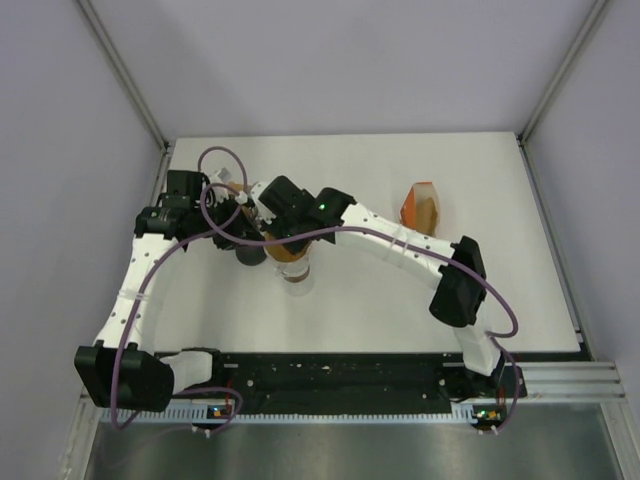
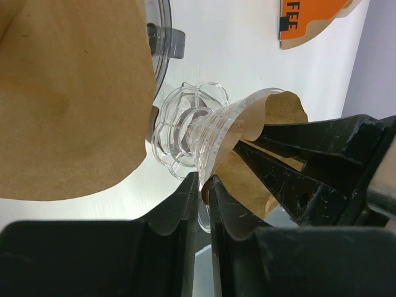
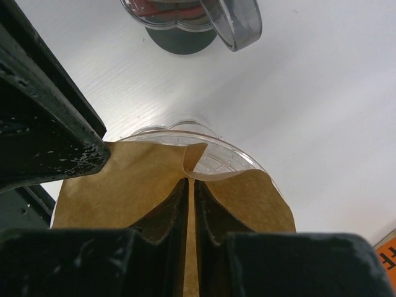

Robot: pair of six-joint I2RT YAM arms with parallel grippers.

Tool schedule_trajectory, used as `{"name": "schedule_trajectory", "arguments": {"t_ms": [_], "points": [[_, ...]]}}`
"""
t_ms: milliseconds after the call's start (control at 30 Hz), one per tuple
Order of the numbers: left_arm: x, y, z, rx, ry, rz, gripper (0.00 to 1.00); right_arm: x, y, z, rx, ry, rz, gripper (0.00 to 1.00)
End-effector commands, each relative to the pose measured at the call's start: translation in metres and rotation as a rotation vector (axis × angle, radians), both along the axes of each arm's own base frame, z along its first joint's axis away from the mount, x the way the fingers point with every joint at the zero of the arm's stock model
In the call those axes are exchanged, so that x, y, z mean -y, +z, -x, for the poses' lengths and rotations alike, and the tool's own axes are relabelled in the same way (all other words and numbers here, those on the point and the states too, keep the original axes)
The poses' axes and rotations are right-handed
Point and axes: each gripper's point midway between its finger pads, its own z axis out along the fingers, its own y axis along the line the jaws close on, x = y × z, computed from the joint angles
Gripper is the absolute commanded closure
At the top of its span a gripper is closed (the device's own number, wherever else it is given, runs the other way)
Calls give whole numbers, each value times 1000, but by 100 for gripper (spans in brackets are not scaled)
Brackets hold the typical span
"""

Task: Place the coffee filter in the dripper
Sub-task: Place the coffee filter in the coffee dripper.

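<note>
The clear plastic dripper stands mid-table; in the left wrist view the dripper shows its ribbed cone and flanged base. The brown coffee filter sits in its mouth, crumpled over the rim. My right gripper is shut inside the filter, at the dripper's mouth. My left gripper is pinched on the dripper's rim, with a bit of filter edge between its tips. The right gripper's fingers cross close beside it. In the top view both grippers meet over the filter.
An orange pack of filters lies to the right, its corner showing in the left wrist view. A dark-based canister with a clear lid stands just left of the dripper. A large brown paper sheet fills the left wrist view's upper left.
</note>
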Motion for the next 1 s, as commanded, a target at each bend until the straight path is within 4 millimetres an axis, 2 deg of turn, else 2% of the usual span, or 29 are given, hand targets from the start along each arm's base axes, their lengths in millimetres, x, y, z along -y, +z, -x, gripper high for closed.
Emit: {"name": "schedule_trajectory", "arguments": {"t_ms": [0,233,333,633,833,967], "points": [[5,18,-1,72,-45,10,82,-3,76,-8,100,4,-181,91],[5,21,-2,80,-50,6,80,2,113,-4,137,13,-266,90],[5,22,-2,84,-53,6,77,9,118,-5,150,-2,-266,90],[3,28,-3,104,-59,-12,57,26,125,-12,163,-36,-282,85],[-2,44,-6,164,-73,-50,48,45,141,-20,195,-77,-313,75],[-11,61,-11,253,-91,-123,41,77,152,-33,235,-165,-322,60]]}}
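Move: The filter sits in the clear dripper, with the right fingertips already inside: its middle is only about 2 cm right of that hand, 1 cm back and 1 cm lower. From the left hand, whose tips are at the rim, it is roughly 5 cm right, level fore and aft, and 3 cm lower. From the right hand, the grinder with the other filter stands some 7 cm ahead and 9 cm left, 7 cm lower; the coffee bag about 11 cm ahead, 29 cm right, 12 cm lower. The right fingertips come free of the filter and draw up out of the dripper about 10 cm, tilting some 13 degrees so the hand's left side rises, then swing off to the right and slightly forward, opening to about a third. Meanwhile the left fingers spread and let go at the rim, and late on that hand lifts about 3.5 cm clear. ##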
